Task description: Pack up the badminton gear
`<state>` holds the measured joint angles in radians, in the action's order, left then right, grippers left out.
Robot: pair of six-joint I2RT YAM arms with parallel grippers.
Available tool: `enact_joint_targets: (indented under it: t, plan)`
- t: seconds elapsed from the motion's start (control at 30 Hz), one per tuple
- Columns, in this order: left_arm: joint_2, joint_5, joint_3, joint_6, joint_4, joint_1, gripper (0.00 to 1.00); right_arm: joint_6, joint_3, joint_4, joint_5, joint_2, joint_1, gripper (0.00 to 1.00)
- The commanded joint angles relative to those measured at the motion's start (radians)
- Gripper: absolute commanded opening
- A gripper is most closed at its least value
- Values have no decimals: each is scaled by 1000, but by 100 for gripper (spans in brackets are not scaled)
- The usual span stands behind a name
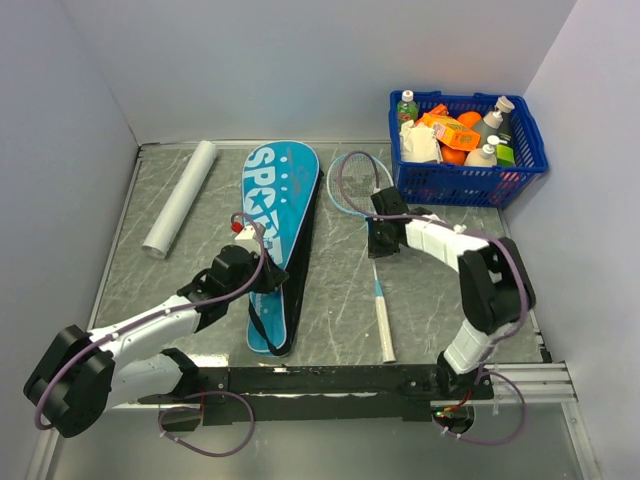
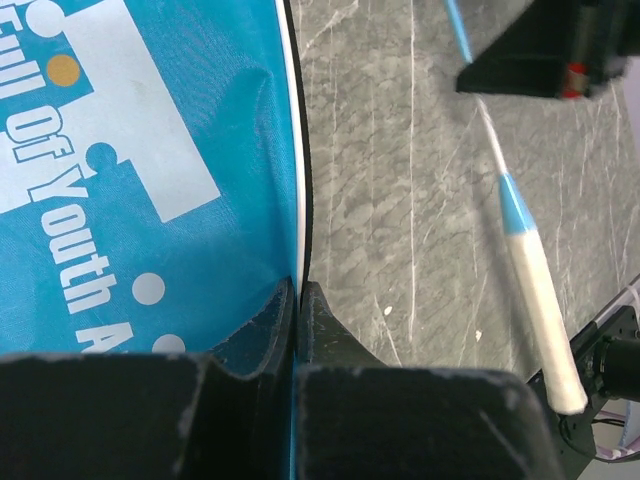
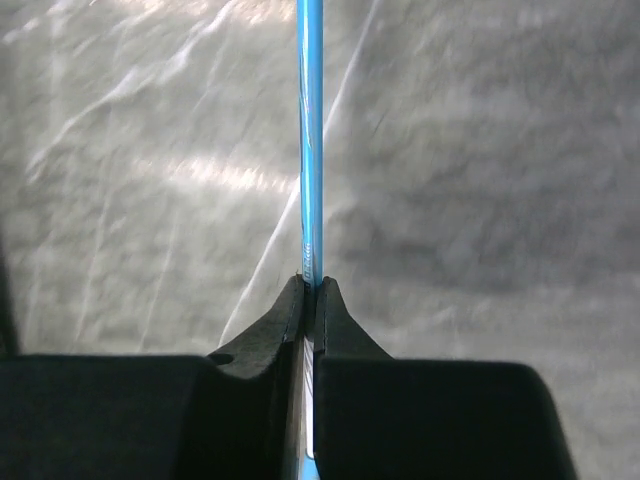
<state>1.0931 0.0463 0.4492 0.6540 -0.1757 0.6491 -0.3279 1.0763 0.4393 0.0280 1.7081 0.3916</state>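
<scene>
The long teal bag (image 1: 283, 215) lettered SPORT lies lengthwise left of centre. My left gripper (image 1: 262, 275) is shut on the bag's right edge, its jaws pinching the white piping (image 2: 297, 250) of the bag (image 2: 150, 180). A thin light-blue racket (image 1: 377, 285) lies to the right of the bag. Its head (image 1: 350, 185) is near the basket and its white handle (image 1: 384, 328) points toward me. My right gripper (image 1: 380, 240) is shut on the racket's blue shaft (image 3: 310, 130), which runs up from between the closed jaws (image 3: 312, 285). The left wrist view also shows the handle (image 2: 540, 300).
A blue plastic basket (image 1: 520, 168) full of groceries stands at the back right corner. A white roll (image 1: 180, 197) lies at the back left. Walls close in the left, back and right sides. A black rail (image 1: 330, 380) runs along the near edge.
</scene>
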Motion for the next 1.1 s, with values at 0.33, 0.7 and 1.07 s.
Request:
enact_joint_targets:
  t: [0.33,0.7,1.07]
  plan:
    - [19,-43,167,2,33,-17,1,-129,-179,114,-88,-415,193,0]
    - [2,-80,243,1,88,-32,1,-270,-309,193,-148,-590,368,0]
    - [16,-56,215,-1,38,-32,1,-323,-268,127,-111,-456,472,0]
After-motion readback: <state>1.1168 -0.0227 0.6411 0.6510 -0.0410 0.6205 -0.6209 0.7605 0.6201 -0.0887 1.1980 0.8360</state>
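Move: Over the shaft of the racket it already holds, the right hand has the sport bag's middle about 27 cm to its left and 4 cm ahead, near its own height; the blue basket stands about 30 cm ahead and 30 cm to the right. For the left hand, already pinching the bag's right edge, the bag's middle is some 10 cm ahead, and the held racket's middle about 27 cm right, 7 cm ahead, 7 cm lower. Drawing the racket back towards the base by about 17 cm, the right hand keeps its grip on the shaft; it first rises some 6 cm, then eases partly down, drifting a little left near the end and turning slightly counter-clockwise. Meanwhile the left hand, still pinching the bag's edge, lifts about 5 cm and goes a few centimetres forward. ##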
